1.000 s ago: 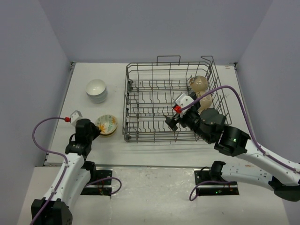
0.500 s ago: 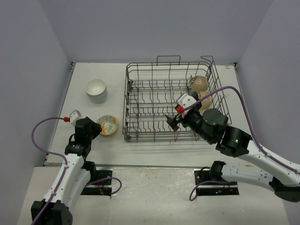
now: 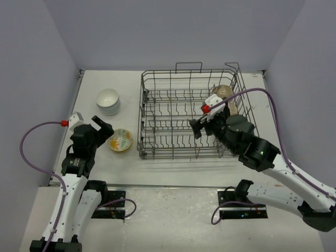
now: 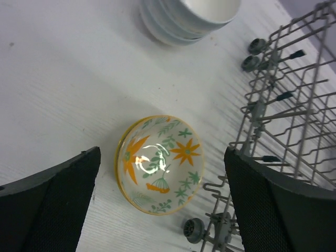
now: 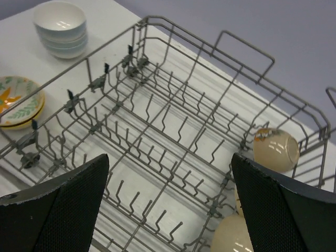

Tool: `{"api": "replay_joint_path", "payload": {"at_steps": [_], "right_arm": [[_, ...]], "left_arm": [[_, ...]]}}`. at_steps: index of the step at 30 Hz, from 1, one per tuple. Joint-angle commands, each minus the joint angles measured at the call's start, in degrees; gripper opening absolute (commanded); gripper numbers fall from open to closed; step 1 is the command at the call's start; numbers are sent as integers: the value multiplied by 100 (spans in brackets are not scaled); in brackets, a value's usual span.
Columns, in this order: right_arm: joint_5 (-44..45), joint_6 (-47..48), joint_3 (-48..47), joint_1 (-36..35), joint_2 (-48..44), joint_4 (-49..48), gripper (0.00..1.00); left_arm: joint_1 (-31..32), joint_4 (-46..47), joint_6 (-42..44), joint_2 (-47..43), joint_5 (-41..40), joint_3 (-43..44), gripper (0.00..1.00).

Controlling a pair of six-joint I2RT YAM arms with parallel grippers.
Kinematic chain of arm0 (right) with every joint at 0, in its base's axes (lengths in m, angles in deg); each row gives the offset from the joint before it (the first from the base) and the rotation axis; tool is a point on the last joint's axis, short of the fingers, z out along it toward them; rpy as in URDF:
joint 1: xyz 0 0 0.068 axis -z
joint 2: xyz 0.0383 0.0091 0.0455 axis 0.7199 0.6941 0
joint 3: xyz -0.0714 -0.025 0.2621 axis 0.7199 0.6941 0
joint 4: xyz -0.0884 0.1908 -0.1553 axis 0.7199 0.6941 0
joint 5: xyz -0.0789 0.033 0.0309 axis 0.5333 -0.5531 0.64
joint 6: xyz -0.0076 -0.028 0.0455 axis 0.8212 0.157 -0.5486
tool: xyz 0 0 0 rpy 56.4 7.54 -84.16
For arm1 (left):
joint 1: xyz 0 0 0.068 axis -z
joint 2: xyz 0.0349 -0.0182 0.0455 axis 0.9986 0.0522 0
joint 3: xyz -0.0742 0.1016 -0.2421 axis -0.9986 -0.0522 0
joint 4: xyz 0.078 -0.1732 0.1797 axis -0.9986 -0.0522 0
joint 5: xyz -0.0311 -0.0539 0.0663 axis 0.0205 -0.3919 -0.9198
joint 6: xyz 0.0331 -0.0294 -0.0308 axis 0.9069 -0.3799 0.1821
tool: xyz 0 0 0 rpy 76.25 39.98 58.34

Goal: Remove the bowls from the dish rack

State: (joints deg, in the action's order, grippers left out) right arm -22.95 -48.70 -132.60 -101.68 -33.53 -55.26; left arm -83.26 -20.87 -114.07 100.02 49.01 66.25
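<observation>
A floral bowl (image 4: 159, 164) with yellow-orange flowers sits upright on the table just left of the dish rack (image 3: 191, 113). My left gripper (image 4: 163, 155) hangs open above it, its fingers apart on either side and touching nothing. A stack of white bowls (image 3: 107, 101) stands farther back. In the top view my left gripper (image 3: 103, 126) is beside the floral bowl (image 3: 119, 140). My right gripper (image 5: 169, 156) is open over the rack's tines. Beige bowls (image 5: 275, 149) (image 5: 231, 233) lie at the rack's right end, one (image 3: 224, 92) showing behind the right arm.
The rack's small wheels (image 4: 192, 230) and wire corner stand close to the floral bowl's right side. The rack's raised handle loop (image 3: 189, 65) is at the back. Grey walls enclose the table on three sides.
My left gripper has opened and let go of the floral bowl, which now rests on the table, and has lifted back and away. The right gripper has shifted slightly back and right over the rack.
</observation>
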Motion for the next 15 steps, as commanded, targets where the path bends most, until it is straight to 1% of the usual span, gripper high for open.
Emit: {"api": "replay_joint_path", "payload": {"at_steps": [1, 2, 3, 4, 5, 6, 8, 9, 11, 12, 13, 14, 15], "right_arm": [[319, -982, -259, 535, 242, -31, 99], [381, -1211, -407, 641, 338, 213, 99], [443, -1361, -496, 807, 444, 364, 99], [513, -1536, -583, 887, 688, 504, 99], [540, -1590, -758, 949, 813, 723, 99], [522, -1617, -838, 1106, 944, 821, 99], [496, -1626, -1014, 1300, 1270, 927, 99], [487, -1609, -1067, 1571, 1375, 919, 99], [417, -1468, -1312, 1888, 1805, 928, 99], [539, -1276, -1436, 2107, 2016, 919, 99], [644, -1170, -1559, 2188, 2227, 927, 99], [758, -1073, -1821, 2319, 2664, 928, 99], [994, -872, -1972, 2390, 2869, 928, 99]], "left_arm": [[-50, -194, 556, 46, 313, 897, 100], [-50, -203, 653, 134, 428, 1090, 100], [-50, -203, 759, 240, 577, 1475, 100], [-41, -256, 917, 484, 831, 1679, 100], [-41, -256, 988, 609, 990, 1872, 100], [-41, -230, 1058, 827, 1322, 2214, 100], [-15, -212, 1269, 1040, 1702, 2567, 100], [3, -195, 1496, 1241, 2017, 2899, 100], [64, -256, 1778, 1418, 2247, 3218, 100], [91, -282, 2067, 1540, 2475, 3437, 100], [91, -300, 2165, 1576, 2512, 3491, 100], [91, -283, 2218, 1594, 2521, 3509, 100], [100, -248, 2280, 1646, 2669, 3500, 100]]}}
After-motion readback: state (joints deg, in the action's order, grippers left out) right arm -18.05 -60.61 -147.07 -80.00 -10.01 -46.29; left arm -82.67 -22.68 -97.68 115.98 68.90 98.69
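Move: The farthest of the three beige bowls is about 29 cm ahead of the right hand, 13 cm to its right and 25 cm below; the middle beige bowl is some 10 cm nearer than that one and the near beige bowl 20 cm nearer, both about 14 cm to the hand's right. From the left hand the farthest is 28 cm ahead, 53 cm right; the patterned stack, 4 cm ahead, 6 cm right, 12 cm below. Touching nothing, the right hand speeds forward over the rack towards the far beige bowl, about 12 cm, drifting right and sinking some 5 cm as its open fingers swing clockwise by 30 degrees and dip. The left hand, already open, rises about 17 cm away from the patterned stack, easing right and forward while it levels and turns clockwise. ##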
